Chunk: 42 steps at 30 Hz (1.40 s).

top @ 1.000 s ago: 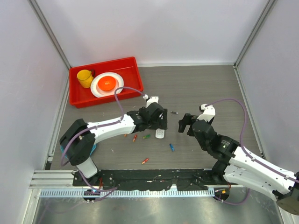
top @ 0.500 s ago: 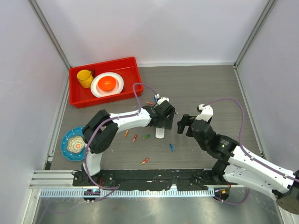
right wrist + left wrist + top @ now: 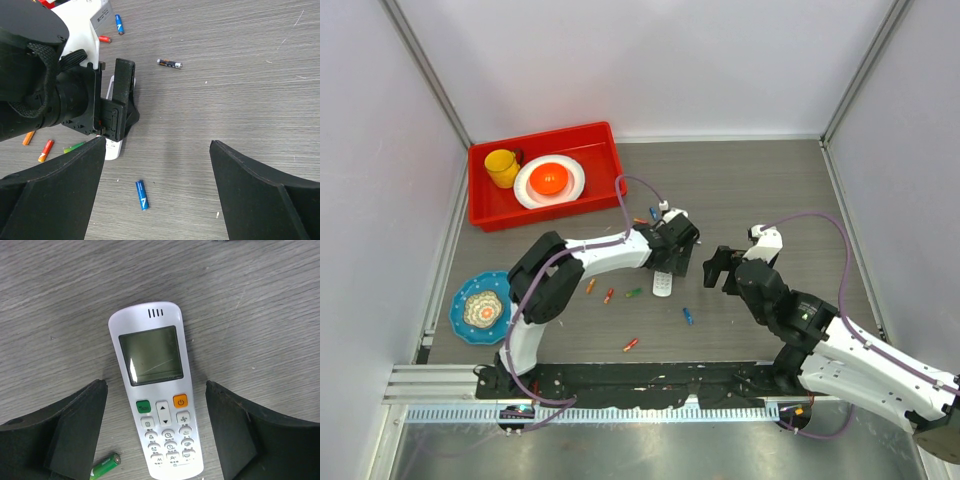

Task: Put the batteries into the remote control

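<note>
The white remote control (image 3: 156, 405) lies face up on the table, display and coloured buttons showing. My left gripper (image 3: 156, 390) is open and straddles it, a gap on each side. In the top view the left gripper (image 3: 673, 250) covers most of the remote control (image 3: 662, 286). Batteries lie scattered: a green one (image 3: 105, 464) beside the remote, a blue one (image 3: 142, 195) below and in front of my open right gripper (image 3: 157, 150), a dark one (image 3: 169, 63) farther off. The right gripper (image 3: 720, 268) hangs just right of the remote, holding nothing.
More batteries lie left of the remote: green (image 3: 634, 293), red (image 3: 609, 296), orange (image 3: 590, 286), and a red one (image 3: 631, 344) nearer the front. A red tray (image 3: 545, 135) at back left holds a yellow cup (image 3: 502, 166) and a white plate (image 3: 525, 192). A blue patterned plate (image 3: 482, 308) sits far left.
My left arm has swung its gripper to the right over the remote and its jaws have narrowed somewhat. The blue plate is now uncovered. The right arm has barely shifted.
</note>
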Available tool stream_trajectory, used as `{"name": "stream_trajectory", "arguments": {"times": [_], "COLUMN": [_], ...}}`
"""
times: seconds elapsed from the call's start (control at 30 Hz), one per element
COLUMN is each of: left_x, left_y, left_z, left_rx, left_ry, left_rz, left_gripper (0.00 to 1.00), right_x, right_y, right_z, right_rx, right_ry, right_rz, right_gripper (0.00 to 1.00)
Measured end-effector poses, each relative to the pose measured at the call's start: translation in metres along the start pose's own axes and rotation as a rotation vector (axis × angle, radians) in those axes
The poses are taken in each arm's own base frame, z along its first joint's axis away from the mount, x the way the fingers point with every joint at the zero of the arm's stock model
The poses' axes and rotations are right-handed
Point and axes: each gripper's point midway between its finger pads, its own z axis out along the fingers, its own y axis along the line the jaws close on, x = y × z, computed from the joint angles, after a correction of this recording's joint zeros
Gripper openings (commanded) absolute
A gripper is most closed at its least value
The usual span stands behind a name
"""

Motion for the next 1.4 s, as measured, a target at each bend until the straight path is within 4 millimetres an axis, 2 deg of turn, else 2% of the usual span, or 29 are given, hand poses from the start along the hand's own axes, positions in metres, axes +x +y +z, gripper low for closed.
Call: {"name": "stream_trajectory", "arguments": {"times": [0.13, 0.43, 0.6, 0.73, 0.9, 0.93, 1.13, 1.2, 1.23, 1.27, 1.3, 1.4], "left_x": [0.003, -0.003, -0.008, -0.008, -0.009, -0.009, -0.01, -0.008, -0.007, -0.006, -0.007, -0.022], "left_y": [0.001, 0.004, 0.007, 0.009, 0.011, 0.011, 0.011, 0.013, 0.014, 0.015, 0.018, 0.035], "left_z": [0.006, 0.009, 0.011, 0.012, 0.014, 0.014, 0.012, 0.007, 0.003, -0.005, -0.012, -0.051], "left_rx": [-0.007, -0.004, -0.003, -0.004, -0.01, -0.01, -0.005, 0.011, 0.025, 0.047, 0.072, 0.224], "left_ry": [0.01, 0.002, -0.008, -0.012, -0.024, -0.025, -0.039, -0.034, -0.029, -0.028, -0.028, -0.082], "left_rz": [0.007, -0.018, -0.035, -0.04, -0.045, -0.044, -0.049, -0.054, -0.06, -0.07, -0.088, -0.23], "left_gripper": [0.75, 0.76, 0.72, 0.57, 0.49, 0.43, 0.25, 0.2, 0.05, 0.0, 0.0, 0.0], "right_x": [0.001, 0.001, 0.001, 0.002, 0.003, 0.004, 0.004, 0.002, -0.001, -0.006, -0.012, -0.029], "right_y": [-0.001, -0.001, -0.001, -0.001, -0.002, -0.002, -0.002, -0.003, -0.002, -0.002, 0.0, 0.011], "right_z": [0.0, 0.0, 0.0, 0.001, 0.001, 0.001, 0.001, 0.001, 0.0, -0.001, -0.001, -0.001], "right_rx": [0.002, 0.002, 0.003, 0.007, 0.009, 0.011, 0.013, 0.021, 0.027, 0.039, 0.043, 0.02], "right_ry": [0.003, 0.003, 0.004, 0.008, 0.012, 0.013, 0.017, 0.017, 0.014, 0.012, 0.009, -0.002], "right_rz": [-0.002, 0.0, 0.0, -0.004, -0.005, -0.005, -0.011, -0.02, -0.022, -0.028, -0.027, -0.003], "right_gripper": [0.9, 0.9, 0.9, 0.9, 0.89, 0.89, 0.89, 0.89, 0.89, 0.89, 0.89, 0.87]}}
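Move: The remote control lies right between my half-lowered left fingers, its middle perhaps 1 cm behind and 1 cm below them, not yet gripped. Around it, some 2 cm lower than that hand, the green battery is about 6 cm back and 7 cm left, the black battery about 7 cm ahead and 7 cm right, and the blue battery roughly 13 cm back and 6 cm right. From my right hand the remote is about 12 cm left, 5 cm ahead and 16 cm below. With my left hand I settle just under 1 cm and edge about 2 cm forward along the remote, closing the fingers until they pinch its sides beside the top buttons. Then I lift quickly by some 6 cm, carrying it left by about 3 cm and rolling the hand so its left side dips. My open, empty right hand starts rising late, about 3 cm. ##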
